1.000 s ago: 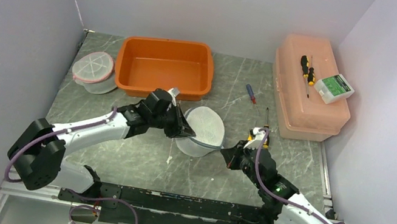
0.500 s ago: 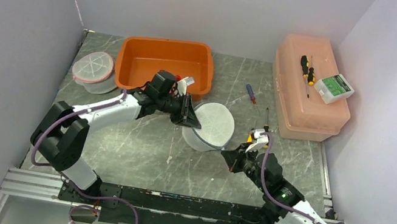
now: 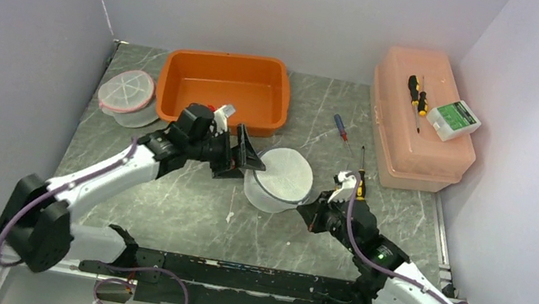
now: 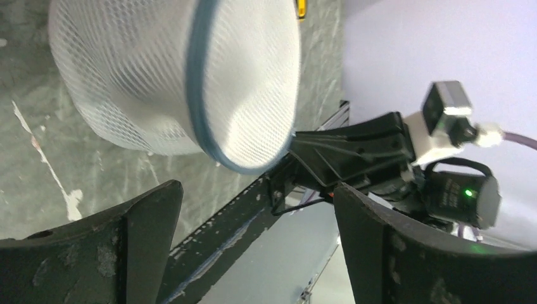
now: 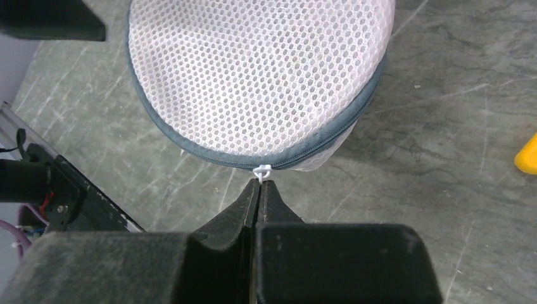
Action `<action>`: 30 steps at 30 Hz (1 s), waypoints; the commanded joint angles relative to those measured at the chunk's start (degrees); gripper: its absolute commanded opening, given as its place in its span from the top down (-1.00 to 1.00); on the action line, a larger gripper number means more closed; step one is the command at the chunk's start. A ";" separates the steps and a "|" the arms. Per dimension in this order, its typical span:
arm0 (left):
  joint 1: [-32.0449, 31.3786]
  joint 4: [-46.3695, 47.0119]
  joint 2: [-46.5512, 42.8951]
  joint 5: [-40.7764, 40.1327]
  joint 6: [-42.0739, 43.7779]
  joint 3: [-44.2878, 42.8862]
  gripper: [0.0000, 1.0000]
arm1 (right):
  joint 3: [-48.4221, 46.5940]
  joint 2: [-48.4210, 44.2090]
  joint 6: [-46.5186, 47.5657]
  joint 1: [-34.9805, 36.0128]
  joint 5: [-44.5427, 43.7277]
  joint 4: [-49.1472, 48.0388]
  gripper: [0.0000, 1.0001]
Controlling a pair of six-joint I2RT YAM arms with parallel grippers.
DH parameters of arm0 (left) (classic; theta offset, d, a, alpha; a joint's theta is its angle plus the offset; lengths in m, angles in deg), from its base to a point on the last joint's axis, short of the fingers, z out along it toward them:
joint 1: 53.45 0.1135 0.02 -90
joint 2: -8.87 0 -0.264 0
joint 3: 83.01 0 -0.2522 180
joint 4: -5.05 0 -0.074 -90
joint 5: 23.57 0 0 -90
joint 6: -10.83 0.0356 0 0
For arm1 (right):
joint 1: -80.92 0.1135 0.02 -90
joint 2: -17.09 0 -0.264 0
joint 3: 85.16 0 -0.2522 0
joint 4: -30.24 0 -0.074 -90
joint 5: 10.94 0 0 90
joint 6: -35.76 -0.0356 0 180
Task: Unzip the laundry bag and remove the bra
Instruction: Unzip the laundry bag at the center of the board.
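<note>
The laundry bag (image 3: 281,177) is a round white mesh pod with a grey-blue zip rim, lying on the table between my two arms. Its mesh shows in the upper part of the left wrist view (image 4: 158,76) and the right wrist view (image 5: 259,76). My left gripper (image 3: 245,159) is open just left of the bag, with nothing between its fingers (image 4: 256,190). My right gripper (image 3: 308,210) is at the bag's near right edge, shut on the small white zip pull (image 5: 262,170). The bra is hidden; the mesh shows nothing distinct inside.
An orange tub (image 3: 225,90) stands behind the left gripper. A second mesh pod with pink trim (image 3: 127,92) lies at the far left. A peach toolbox (image 3: 421,120) carries two screwdrivers and a green-white box (image 3: 453,119). Two screwdrivers (image 3: 341,126) (image 3: 361,172) lie near the right arm.
My left gripper has let go of the bag's left edge, opened wide and drawn back to the left. The bag has settled slightly. My right gripper remains shut at the zip pull.
</note>
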 commanded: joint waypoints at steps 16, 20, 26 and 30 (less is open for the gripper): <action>-19.57 1.02 1.65 -29.87 -21.44 -2.67 -0.88 | -2.52 5.20 -1.83 0.31 1.87 -5.47 1.00; -19.82 3.16 5.01 -30.04 -23.06 -3.23 -0.61 | -2.16 4.53 -1.84 0.29 1.99 -5.23 1.00; -20.84 6.80 7.90 -30.04 -24.66 -3.40 -0.21 | -1.60 4.18 -2.03 0.26 2.18 -5.18 1.00; -21.00 7.60 10.24 -29.84 -24.46 -4.03 -0.06 | -1.82 4.27 -1.79 0.37 2.18 -4.92 1.00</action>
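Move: The laundry bag's middle lies about 6 cm to the right of the left hand, 2 cm back and some 8 cm below. The zipper pull, already pinched in the right fingers, is roughly 13 cm to the left hand's right, 6 cm back and 6 cm lower; the orange bin stands about 19 cm ahead and 11 cm left of the left hand. From the right hand, the bag's middle is about 4 cm ahead, 7 cm left and slightly below. The bag's zipped rim is what the left hand comes round to: it first draws back about 5 cm while rising, then dips and swings right, creeping forward again, towards the rim beside the pull, ending some 7 cm right and 4 cm lower. It turns some 15 degrees counter-clockwise as the wide-open fingers close to about half around the rim. The right hand keeps its pinch on the pull, easing barely a centimetre left. ##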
